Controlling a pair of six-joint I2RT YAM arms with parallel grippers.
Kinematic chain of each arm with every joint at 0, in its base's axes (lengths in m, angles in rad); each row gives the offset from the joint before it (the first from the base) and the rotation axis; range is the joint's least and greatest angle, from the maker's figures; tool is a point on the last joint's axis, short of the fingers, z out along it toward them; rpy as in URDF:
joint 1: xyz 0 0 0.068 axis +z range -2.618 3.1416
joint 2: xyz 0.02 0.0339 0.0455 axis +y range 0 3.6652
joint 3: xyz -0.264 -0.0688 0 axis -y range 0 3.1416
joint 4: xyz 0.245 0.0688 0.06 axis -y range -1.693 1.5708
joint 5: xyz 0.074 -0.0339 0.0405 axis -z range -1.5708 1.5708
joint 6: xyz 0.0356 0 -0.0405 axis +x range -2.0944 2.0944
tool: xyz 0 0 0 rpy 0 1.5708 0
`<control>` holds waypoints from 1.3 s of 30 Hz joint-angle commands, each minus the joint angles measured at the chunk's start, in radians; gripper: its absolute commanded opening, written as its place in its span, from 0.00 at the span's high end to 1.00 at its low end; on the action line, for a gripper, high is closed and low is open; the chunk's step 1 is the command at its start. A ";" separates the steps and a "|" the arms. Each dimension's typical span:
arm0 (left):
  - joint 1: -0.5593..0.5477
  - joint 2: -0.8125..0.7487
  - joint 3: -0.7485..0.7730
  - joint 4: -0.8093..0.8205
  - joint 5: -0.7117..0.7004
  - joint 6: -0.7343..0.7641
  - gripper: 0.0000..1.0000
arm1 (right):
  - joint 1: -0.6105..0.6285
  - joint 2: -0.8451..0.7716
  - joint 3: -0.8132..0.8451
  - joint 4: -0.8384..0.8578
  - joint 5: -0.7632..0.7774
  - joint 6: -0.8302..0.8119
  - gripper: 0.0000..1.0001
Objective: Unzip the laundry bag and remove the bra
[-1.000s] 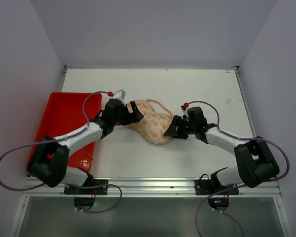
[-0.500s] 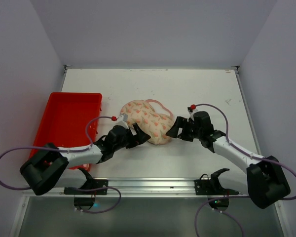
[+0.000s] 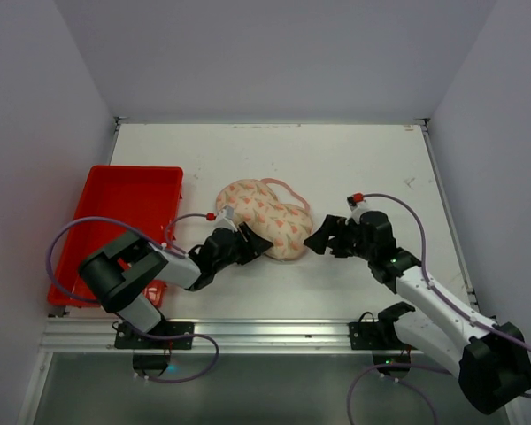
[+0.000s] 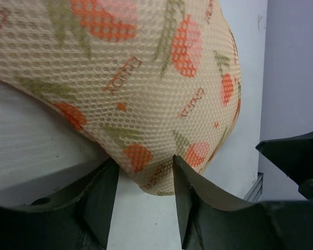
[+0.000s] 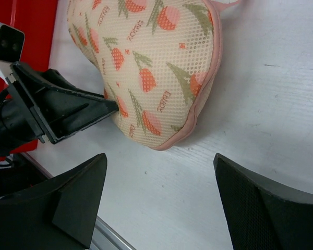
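Observation:
The laundry bag, a pale pink padded pouch with orange and green print, lies mid-table; it also shows in the left wrist view and right wrist view. Its pink zipper edge looks closed. The bra is hidden. My left gripper is at the bag's near edge, its fingers half open and closing, with the bag's lower bulge between them but not yet pinched. My right gripper is wide open and empty just right of the bag's near right end.
A red tray stands at the left, close behind my left arm. The bag's pink loop lies on its far side. A metal rail runs along the table's near edge.
My left gripper left the bag's far left lobe, came round to its near edge and began closing on it, the arm folding back. My right arm drew back slightly towards the near right.

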State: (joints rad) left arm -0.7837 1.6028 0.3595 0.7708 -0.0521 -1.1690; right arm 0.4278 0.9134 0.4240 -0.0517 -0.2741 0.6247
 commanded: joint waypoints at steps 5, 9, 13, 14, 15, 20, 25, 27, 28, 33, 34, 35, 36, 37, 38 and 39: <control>-0.012 -0.010 0.012 0.134 -0.038 0.029 0.78 | 0.077 -0.056 -0.022 0.026 0.035 -0.091 0.16; -0.012 -0.026 0.039 0.116 -0.031 0.032 1.00 | 0.150 -0.056 -0.007 0.033 0.058 -0.118 0.19; -0.012 -0.055 0.076 0.047 -0.052 0.029 1.00 | 0.250 -0.001 0.004 0.046 0.093 -0.131 0.26; -0.012 -0.067 0.081 0.013 -0.054 0.022 1.00 | 0.265 0.017 0.015 0.046 0.095 -0.131 0.28; -0.012 -0.075 0.084 0.001 -0.054 -0.001 1.00 | 0.302 0.053 0.021 0.046 0.114 -0.132 0.32; -0.012 -0.130 0.098 -0.105 -0.026 -0.061 1.00 | 0.416 0.123 0.076 0.043 0.237 -0.143 0.44; -0.012 -0.193 0.122 -0.191 -0.022 -0.066 1.00 | 0.448 0.160 0.125 0.023 0.305 -0.148 0.45; -0.012 -0.207 0.140 -0.229 -0.020 -0.060 1.00 | 0.450 0.171 0.134 0.036 0.314 -0.152 0.45; -0.014 -0.217 0.145 -0.237 -0.019 -0.057 1.00 | 0.450 0.177 0.136 0.044 0.315 -0.154 0.45; -0.012 -0.230 0.176 -0.275 -0.005 -0.051 1.00 | 0.451 0.232 0.151 0.076 0.317 -0.155 0.51; -0.012 -0.230 0.177 -0.277 -0.002 -0.049 1.00 | 0.453 0.237 0.154 0.079 0.316 -0.155 0.51; -0.014 -0.230 0.179 -0.277 0.001 -0.052 1.00 | 0.453 0.240 0.156 0.081 0.317 -0.155 0.51; -0.012 -0.231 0.177 -0.275 0.003 -0.054 1.00 | 0.451 0.245 0.157 0.081 0.323 -0.154 0.51; -0.012 -0.231 0.179 -0.274 0.005 -0.054 1.00 | 0.453 0.246 0.159 0.081 0.329 -0.152 0.51; -0.012 -0.230 0.179 -0.272 0.008 -0.055 1.00 | 0.453 0.246 0.159 0.087 0.334 -0.152 0.51; -0.012 -0.231 0.180 -0.272 0.011 -0.055 1.00 | 0.453 0.246 0.159 0.092 0.338 -0.152 0.51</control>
State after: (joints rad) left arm -0.7925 1.3979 0.4999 0.4824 -0.0521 -1.2156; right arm 0.8738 1.1599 0.5388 -0.0200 0.0177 0.4858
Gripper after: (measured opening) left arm 0.013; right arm 0.492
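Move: The near edge of the laundry bag already lies between the left hand's open fingers, about 1 cm ahead and 1 cm below; the red bin's middle is some 36 cm to its left and 2 cm ahead. From the right hand, the bag's near zip end lies about 8 cm left, 1 cm back and 8 cm below; the pink strap is roughly 14 cm ahead, 8 cm left, at similar depth. Left pinches and lifts the bag's near edge 7 cm; right, half-closing, goes 8 cm left towards the zip. ##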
